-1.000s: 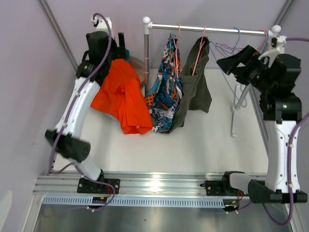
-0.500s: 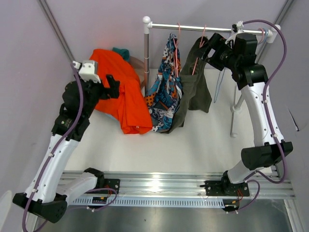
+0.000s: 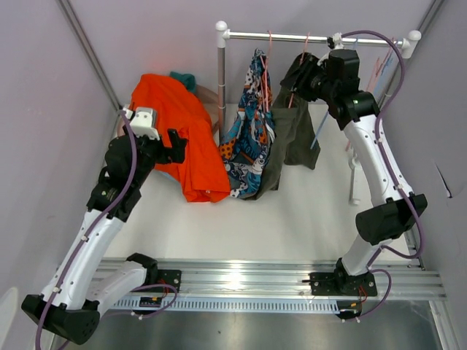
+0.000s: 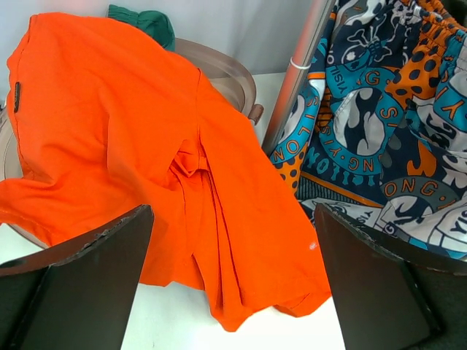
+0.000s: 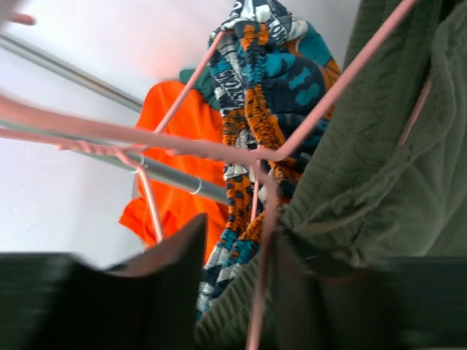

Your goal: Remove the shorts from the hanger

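The bright orange shorts (image 3: 182, 135) lie in a heap at the back left, also in the left wrist view (image 4: 146, 146). A bit of the dark teal shorts (image 3: 182, 76) shows behind them. The printed shorts (image 3: 252, 124) and the olive green shorts (image 3: 295, 135) hang on pink hangers from the rail (image 3: 314, 38). The light blue shorts do not show clearly. My left gripper (image 3: 175, 146) is open and empty just above the orange shorts (image 4: 233, 284). My right gripper (image 3: 295, 73) is open at the top of the olive shorts (image 5: 379, 168), with the pink hanger wire (image 5: 261, 292) between its fingers.
The rack's upright post (image 3: 221, 80) stands between the orange heap and the printed shorts. Its right leg (image 3: 354, 168) stands on the white table. Empty blue and pink hangers (image 3: 379, 69) hang at the rail's right end. A brown bowl rim (image 4: 219, 65) shows under the orange shorts.
My left arm has drawn back from the back-left heap, leaving the orange shorts there. My right arm has swung left along the rail from its right end to the olive shorts' hanger.
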`<state>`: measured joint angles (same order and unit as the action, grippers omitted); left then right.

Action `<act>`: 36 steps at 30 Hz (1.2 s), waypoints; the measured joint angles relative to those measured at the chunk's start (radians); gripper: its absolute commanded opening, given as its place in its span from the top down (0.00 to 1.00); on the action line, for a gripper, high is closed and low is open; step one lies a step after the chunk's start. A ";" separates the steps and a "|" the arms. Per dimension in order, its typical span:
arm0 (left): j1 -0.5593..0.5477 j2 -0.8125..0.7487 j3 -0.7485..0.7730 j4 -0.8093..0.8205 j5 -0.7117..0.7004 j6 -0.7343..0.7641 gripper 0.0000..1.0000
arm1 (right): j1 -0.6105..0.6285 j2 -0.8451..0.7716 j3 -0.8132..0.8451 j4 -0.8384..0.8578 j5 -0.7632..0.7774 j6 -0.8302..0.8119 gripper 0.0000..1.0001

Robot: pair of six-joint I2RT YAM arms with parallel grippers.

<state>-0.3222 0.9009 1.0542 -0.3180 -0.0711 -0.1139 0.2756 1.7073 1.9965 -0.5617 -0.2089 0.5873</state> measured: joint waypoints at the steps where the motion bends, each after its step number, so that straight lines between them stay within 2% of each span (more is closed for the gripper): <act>1: 0.000 -0.005 -0.009 0.007 0.001 0.000 0.02 | 0.007 0.008 0.004 -0.002 0.008 0.002 0.67; 3: 0.000 -0.013 -0.025 0.018 0.002 0.000 0.02 | 0.010 0.019 0.011 -0.003 0.019 0.004 0.82; 5: 0.000 -0.019 -0.040 0.027 0.003 0.000 0.02 | 0.010 0.022 0.012 -0.009 0.027 0.005 1.00; 11: 0.000 -0.022 -0.067 0.047 0.018 0.000 0.02 | 0.011 0.022 0.020 -0.037 0.051 0.006 1.00; 17: -0.021 -0.018 -0.057 0.055 0.134 -0.002 0.02 | 0.011 0.023 0.114 -0.140 0.087 -0.016 1.00; 21: -0.144 0.000 -0.015 0.083 0.259 0.000 0.01 | 0.011 0.012 0.200 -0.167 0.105 -0.024 1.00; 25: -0.305 0.042 0.027 0.159 0.357 -0.003 0.01 | 0.011 -0.035 0.200 -0.175 0.121 -0.027 1.00; 29: -0.430 0.125 0.048 0.270 0.420 -0.017 0.01 | 0.011 -0.134 0.102 -0.160 0.131 -0.018 1.00; 36: -0.587 0.384 0.162 0.391 0.462 -0.017 0.01 | 0.020 -0.282 -0.054 -0.151 0.134 0.016 1.00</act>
<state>-0.9096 1.2850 1.2160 0.0727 0.3904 -0.1310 0.2958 1.4250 1.9423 -0.7132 -0.0753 0.6029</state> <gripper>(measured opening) 0.993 0.043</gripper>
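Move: The right hand is at the olive shorts' pink hanger: the wire just below its neck is about 1 cm ahead, between the half-closed fingers. The olive shorts' middle hangs some 12 cm below and 3 cm left; the patterned shorts' middle is 15 cm left, 2 cm ahead and 12 cm down. From the left hand, the olive shorts lie about 32 cm right, 7 cm ahead and 8 cm lower, beyond the patterned shorts (21 cm right, 6 cm ahead, 10 cm lower). Closing first, the right fingers pinch the pink hanger's wire, then draw it up and back towards the robot, about 9 cm back and 6 up, drifting right. The wide-open left hand sweeps right some 29 cm and back about 11 across the near side of the patterned shorts towards the olive ones, swinging about 60 degrees clockwise so its fingers point right; no touch on the olive shorts shows. ##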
